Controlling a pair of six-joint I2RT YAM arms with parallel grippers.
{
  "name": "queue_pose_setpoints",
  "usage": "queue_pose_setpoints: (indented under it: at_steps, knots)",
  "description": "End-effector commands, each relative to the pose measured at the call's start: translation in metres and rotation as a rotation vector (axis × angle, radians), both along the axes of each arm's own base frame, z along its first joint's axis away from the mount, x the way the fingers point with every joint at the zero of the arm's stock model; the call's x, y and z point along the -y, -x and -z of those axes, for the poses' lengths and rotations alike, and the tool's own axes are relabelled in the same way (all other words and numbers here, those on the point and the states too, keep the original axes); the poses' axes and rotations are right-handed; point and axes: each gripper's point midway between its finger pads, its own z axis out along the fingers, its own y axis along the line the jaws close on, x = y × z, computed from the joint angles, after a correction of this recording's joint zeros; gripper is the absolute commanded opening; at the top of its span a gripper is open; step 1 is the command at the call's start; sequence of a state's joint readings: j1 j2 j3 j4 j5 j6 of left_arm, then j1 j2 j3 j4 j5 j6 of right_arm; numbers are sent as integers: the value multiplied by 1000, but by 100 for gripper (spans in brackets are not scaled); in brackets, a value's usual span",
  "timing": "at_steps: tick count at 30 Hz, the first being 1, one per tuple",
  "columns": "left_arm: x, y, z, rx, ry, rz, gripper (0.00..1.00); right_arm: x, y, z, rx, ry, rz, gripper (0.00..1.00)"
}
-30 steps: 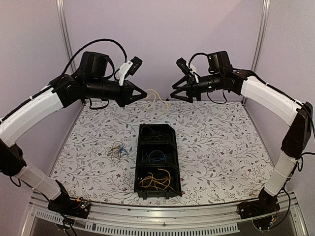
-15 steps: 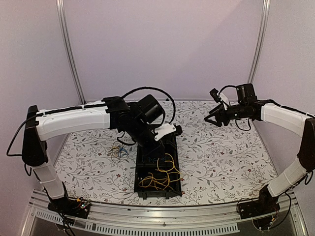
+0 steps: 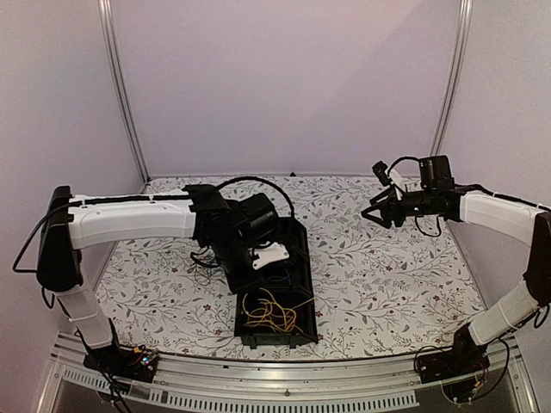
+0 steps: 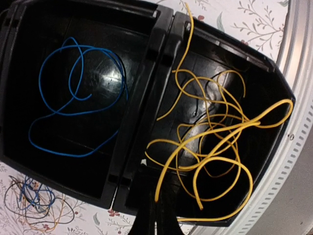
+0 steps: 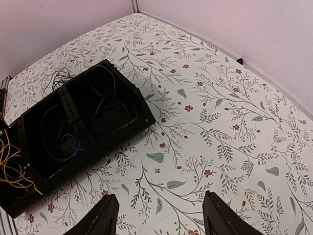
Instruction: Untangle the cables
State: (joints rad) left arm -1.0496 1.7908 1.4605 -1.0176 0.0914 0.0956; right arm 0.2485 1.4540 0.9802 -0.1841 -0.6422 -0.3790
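Observation:
A black tray (image 3: 299, 234) with three compartments lies mid-table. Yellow cables (image 3: 270, 311) fill its near compartment, also seen in the left wrist view as yellow cables (image 4: 215, 142). A blue cable (image 4: 73, 98) lies in the middle compartment and a thin dark cable (image 5: 110, 105) in the far one. A small mixed tangle (image 4: 32, 205) rests on the table beside the tray. My left gripper (image 4: 157, 215) hangs low over the tray, shut on the end of one yellow cable. My right gripper (image 5: 159, 220) is open and holds nothing, up over the patterned cloth right of the tray.
The left arm (image 3: 138, 219) reaches across the left half of the table and hides part of the tangle. A metal rail (image 3: 284, 372) runs along the near edge. Walls close in the back and both sides.
The left arm swung down from high at the back to the tray, carrying a yellow cable that now lies in the near compartment. The right arm dropped and drew back to the right.

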Motion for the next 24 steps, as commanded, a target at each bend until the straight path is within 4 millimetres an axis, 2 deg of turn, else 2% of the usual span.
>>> queue_pose_setpoints:
  at_steps: [1,3,5,7,8,11,15,18,24]
  knots:
    - [-36,24,0,-27,-72,5,0,-3,1,-6,29,-19,-18,63]
    - [-43,26,8,-26,-104,6,0,-3,1,-4,25,-20,-20,63]
    - [-41,21,12,-10,-126,-1,0,-3,1,-1,15,-21,-23,63]
    - [-27,15,12,1,-119,4,0,-3,2,2,12,-17,-22,63]
    - [-14,9,12,8,-109,10,0,-3,2,2,15,-16,-24,63]
    - [16,8,18,9,-88,60,0,-2,4,5,14,-11,-24,63]
    - [38,7,32,25,-104,105,0,0,5,8,22,-2,-20,63]
    - [45,8,40,27,-107,123,0,0,6,10,26,1,-21,63]
    - [48,17,47,19,-116,148,0,-1,6,15,17,0,-27,63]
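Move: My left hand holds a yellow cable over the left side of the near bin. The yellow pile there is centred about 8 cm to its right, 5 cm back and 10 cm below. From the same hand, the blue cable in the middle bin lies some 8 cm ahead and 8 cm right; the tangle on the table, about 10 cm ahead and 9 cm left. From my right hand, the yellow pile is roughly 26 cm left, 23 cm back and 18 cm lower. Keeping my left fingers shut on the yellow cable, I first swing it about 4 cm left, then sweep back right some 7 cm while sinking about 5 cm, down towards the pile in the near bin. The fingers stay pointing mostly down with only a slight tilt and turn, and I don't let go. ##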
